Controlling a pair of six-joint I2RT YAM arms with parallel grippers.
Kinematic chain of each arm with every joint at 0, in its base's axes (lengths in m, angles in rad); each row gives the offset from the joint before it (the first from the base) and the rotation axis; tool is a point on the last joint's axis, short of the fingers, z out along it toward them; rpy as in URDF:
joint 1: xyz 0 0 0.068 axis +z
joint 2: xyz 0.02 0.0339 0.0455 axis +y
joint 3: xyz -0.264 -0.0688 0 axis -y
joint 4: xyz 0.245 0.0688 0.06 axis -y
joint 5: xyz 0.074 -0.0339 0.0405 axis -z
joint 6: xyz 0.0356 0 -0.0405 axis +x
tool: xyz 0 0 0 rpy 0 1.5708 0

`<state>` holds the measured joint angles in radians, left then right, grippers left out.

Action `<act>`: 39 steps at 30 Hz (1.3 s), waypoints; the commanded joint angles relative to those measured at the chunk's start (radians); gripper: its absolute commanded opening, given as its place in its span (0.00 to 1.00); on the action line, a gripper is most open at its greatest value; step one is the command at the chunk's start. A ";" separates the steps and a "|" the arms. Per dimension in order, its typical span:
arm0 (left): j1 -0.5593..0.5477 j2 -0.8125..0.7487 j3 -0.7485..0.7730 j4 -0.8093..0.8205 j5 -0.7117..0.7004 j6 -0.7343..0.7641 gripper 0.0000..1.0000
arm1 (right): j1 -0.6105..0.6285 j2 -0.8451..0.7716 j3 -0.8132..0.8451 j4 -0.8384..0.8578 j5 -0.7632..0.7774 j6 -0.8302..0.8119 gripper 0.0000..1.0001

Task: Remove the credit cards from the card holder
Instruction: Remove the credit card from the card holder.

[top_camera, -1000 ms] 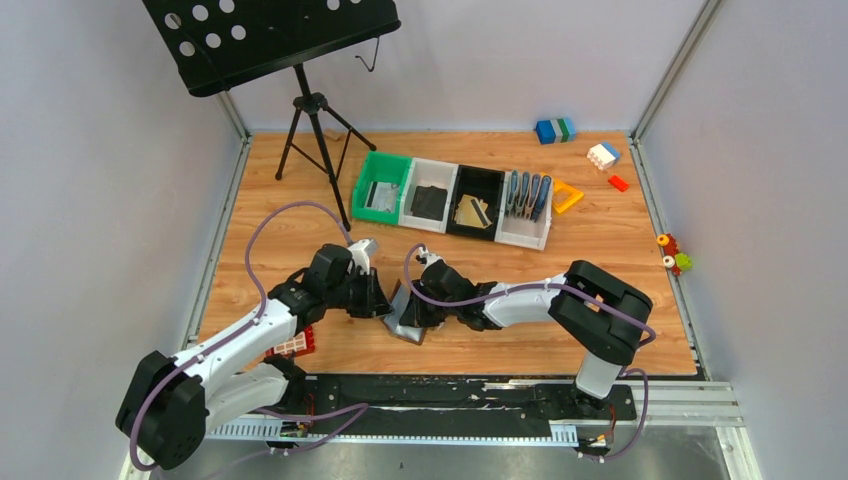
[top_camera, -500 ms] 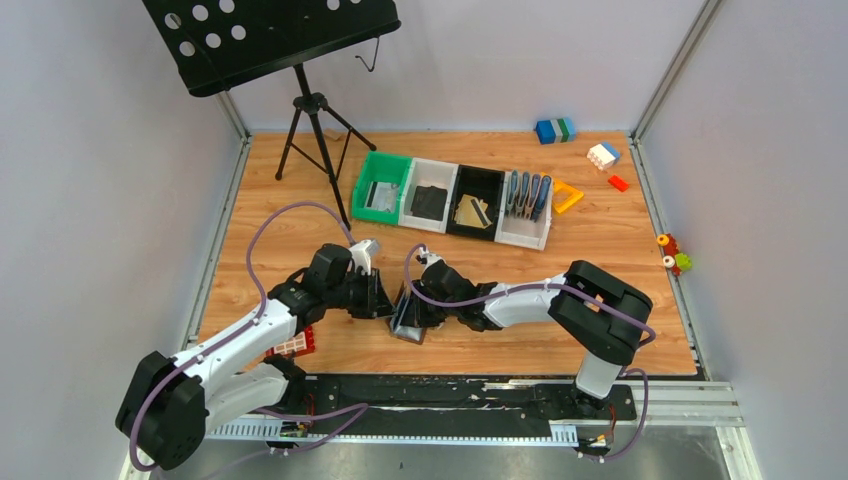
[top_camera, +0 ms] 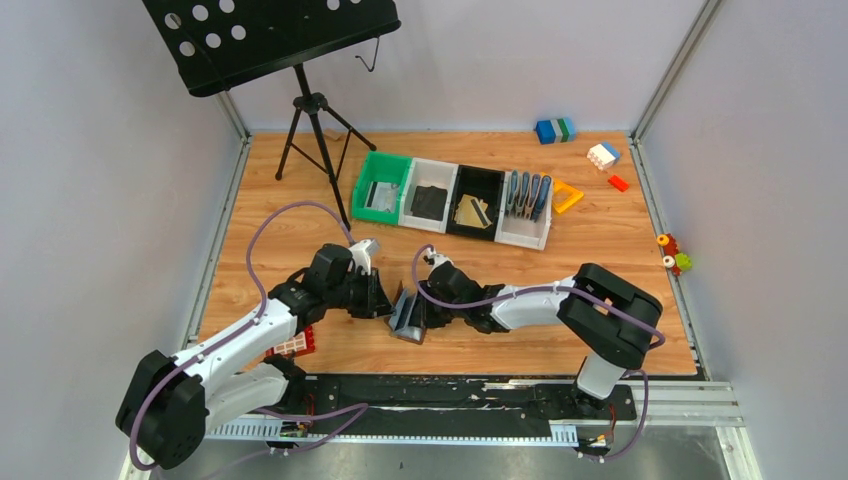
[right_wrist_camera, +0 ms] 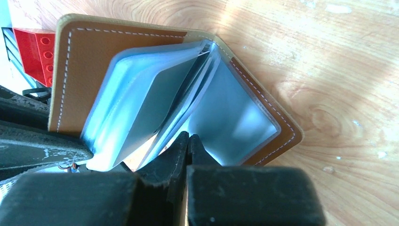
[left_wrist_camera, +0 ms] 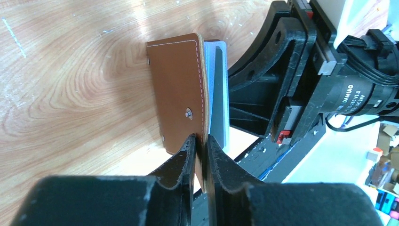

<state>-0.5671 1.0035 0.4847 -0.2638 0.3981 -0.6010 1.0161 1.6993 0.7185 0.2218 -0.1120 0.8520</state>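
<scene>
The brown leather card holder (top_camera: 405,315) stands open on its edge between my two grippers on the near middle of the table. My left gripper (left_wrist_camera: 201,141) is shut on the brown cover's (left_wrist_camera: 176,84) lower edge. My right gripper (right_wrist_camera: 188,138) is pressed shut at the lower edge of the fanned grey-blue pockets (right_wrist_camera: 235,117). Whether it pinches a card or a pocket leaf does not show. A silver-grey card (right_wrist_camera: 150,108) sits in a left pocket. In the top view the left gripper (top_camera: 388,303) and right gripper (top_camera: 425,312) flank the holder.
A red brick (top_camera: 293,345) lies by the left arm. A row of bins (top_camera: 452,200) stands behind, one holding blue-handled tools (top_camera: 527,195). A music stand tripod (top_camera: 315,140) is at the back left. Toy bricks (top_camera: 555,130) lie at the back right.
My right arm has drawn a little to the right, and the holder has spread wider open between the grippers. The left arm has barely moved.
</scene>
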 commanded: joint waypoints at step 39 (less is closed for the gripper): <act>0.003 -0.107 -0.110 0.146 0.026 -0.105 0.66 | -0.033 -0.030 -0.043 0.212 -0.142 -0.001 0.32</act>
<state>-0.5671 0.8978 0.3820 -0.2031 0.3698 -0.6781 0.9848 1.6604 0.6376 0.3798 -0.2390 0.8520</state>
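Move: Between the two hands the card holder stands half open. From the right hand its middle is about 3 cm left, roughly level fore and aft, 1 cm higher. From the left hand it lies some 3 cm right and 4 cm below, again about level fore and aft. The red block is 19 cm left of the left hand, 6 cm back and 7 cm below; the white tray is some 24 cm ahead of it, 8 cm right, 6 cm below. Drawing about 1.5 cm right from the clear pockets, the right hand opens its shut fingers to a third, rises some 2.5 cm while coming back left with the fingertips tilting up, then sinks 1 cm. The left hand backs off left and down about 2.5 cm each, fingertips tipping up, then climbs partly back rightward, opening wide astride the brown cover's edge. ##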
